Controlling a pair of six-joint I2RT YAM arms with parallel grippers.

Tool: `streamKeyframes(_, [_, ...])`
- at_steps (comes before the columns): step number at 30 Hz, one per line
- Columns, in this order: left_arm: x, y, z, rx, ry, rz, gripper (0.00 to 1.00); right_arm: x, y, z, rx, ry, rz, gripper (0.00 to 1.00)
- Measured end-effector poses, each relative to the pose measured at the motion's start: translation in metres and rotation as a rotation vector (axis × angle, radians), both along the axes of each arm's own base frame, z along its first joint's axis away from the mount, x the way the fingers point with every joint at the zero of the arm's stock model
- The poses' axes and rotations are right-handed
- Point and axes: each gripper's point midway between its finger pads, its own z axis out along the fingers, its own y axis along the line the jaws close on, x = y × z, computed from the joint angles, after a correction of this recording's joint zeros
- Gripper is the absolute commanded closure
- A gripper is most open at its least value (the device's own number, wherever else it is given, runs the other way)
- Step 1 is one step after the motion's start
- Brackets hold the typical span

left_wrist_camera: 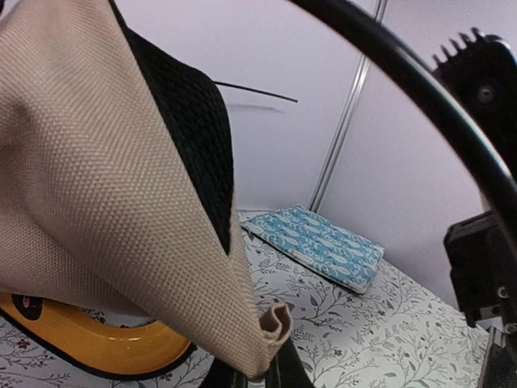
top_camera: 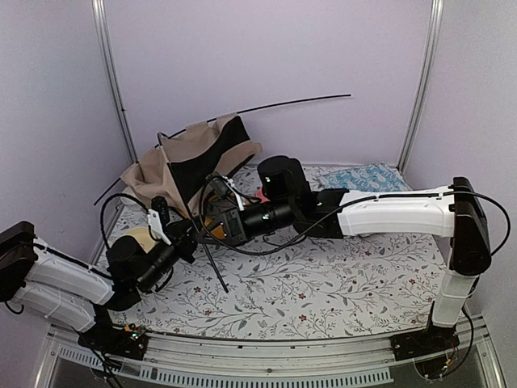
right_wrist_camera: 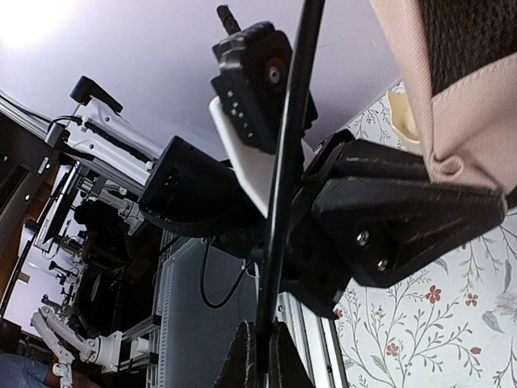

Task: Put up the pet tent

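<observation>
The pet tent [top_camera: 190,158] is a slumped heap of tan canvas with black trim at the back left. One thin black pole [top_camera: 275,105] arcs up out of it to the right, and another pole [top_camera: 212,263] slants down to the table. My left gripper [left_wrist_camera: 260,368] is shut on a rolled corner of the tan fabric [left_wrist_camera: 121,202]. My right gripper [right_wrist_camera: 260,349] is shut on the black pole [right_wrist_camera: 284,194], right beside the left gripper's black body [right_wrist_camera: 396,214]. In the top view both grippers [top_camera: 187,234] [top_camera: 212,226] meet in front of the tent.
A blue patterned cushion [top_camera: 363,176] [left_wrist_camera: 319,242] lies flat at the back right. The yellow feeder [left_wrist_camera: 97,343] sits under the hanging canvas, just behind my left gripper. A floral cloth [top_camera: 323,283] covers the table, with metal frame posts [top_camera: 109,73] behind.
</observation>
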Motion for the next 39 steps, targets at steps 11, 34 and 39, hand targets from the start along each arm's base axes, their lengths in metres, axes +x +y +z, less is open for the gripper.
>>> streamKeyframes(11, [-0.042, -0.017, -0.007, 0.085, 0.097, -0.155, 1.0, 0.016, 0.009, 0.021, 0.084, -0.026, -0.005, 1.0])
streamKeyframes(34, [-0.09, -0.056, -0.035, 0.158, 0.229, -0.339, 1.0, 0.064, 0.024, 0.029, 0.166, -0.124, -0.056, 1.0])
streamKeyframes(39, [-0.094, -0.059, -0.037, 0.17, 0.247, -0.358, 1.0, 0.069, 0.03, 0.027, 0.183, -0.135, -0.05, 1.0])
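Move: My left hand already pinches the tent corner, and the lower end of the black pole in my right hand's grip lies about 16 cm back from my left hand, 5 cm right and 7 cm lower. About 18 cm below my left hand stand the cream bowl, 3 cm ahead and 19 cm left, and the yellow frame, 14 cm ahead and 3 cm left. From my right hand, the tent corner is roughly 9 cm ahead, level sideways and 3 cm lower. I draw the tent corner down along the pole towards its free lower end, my left hand going about 9 cm back, 6 cm right and then somewhat down, turning some 20 degrees clockwise and tipping downward. Against that, my right hand keeps its pinch on the pole and carries it about 7 cm forward, with a little left and up. Both grips stay shut. ##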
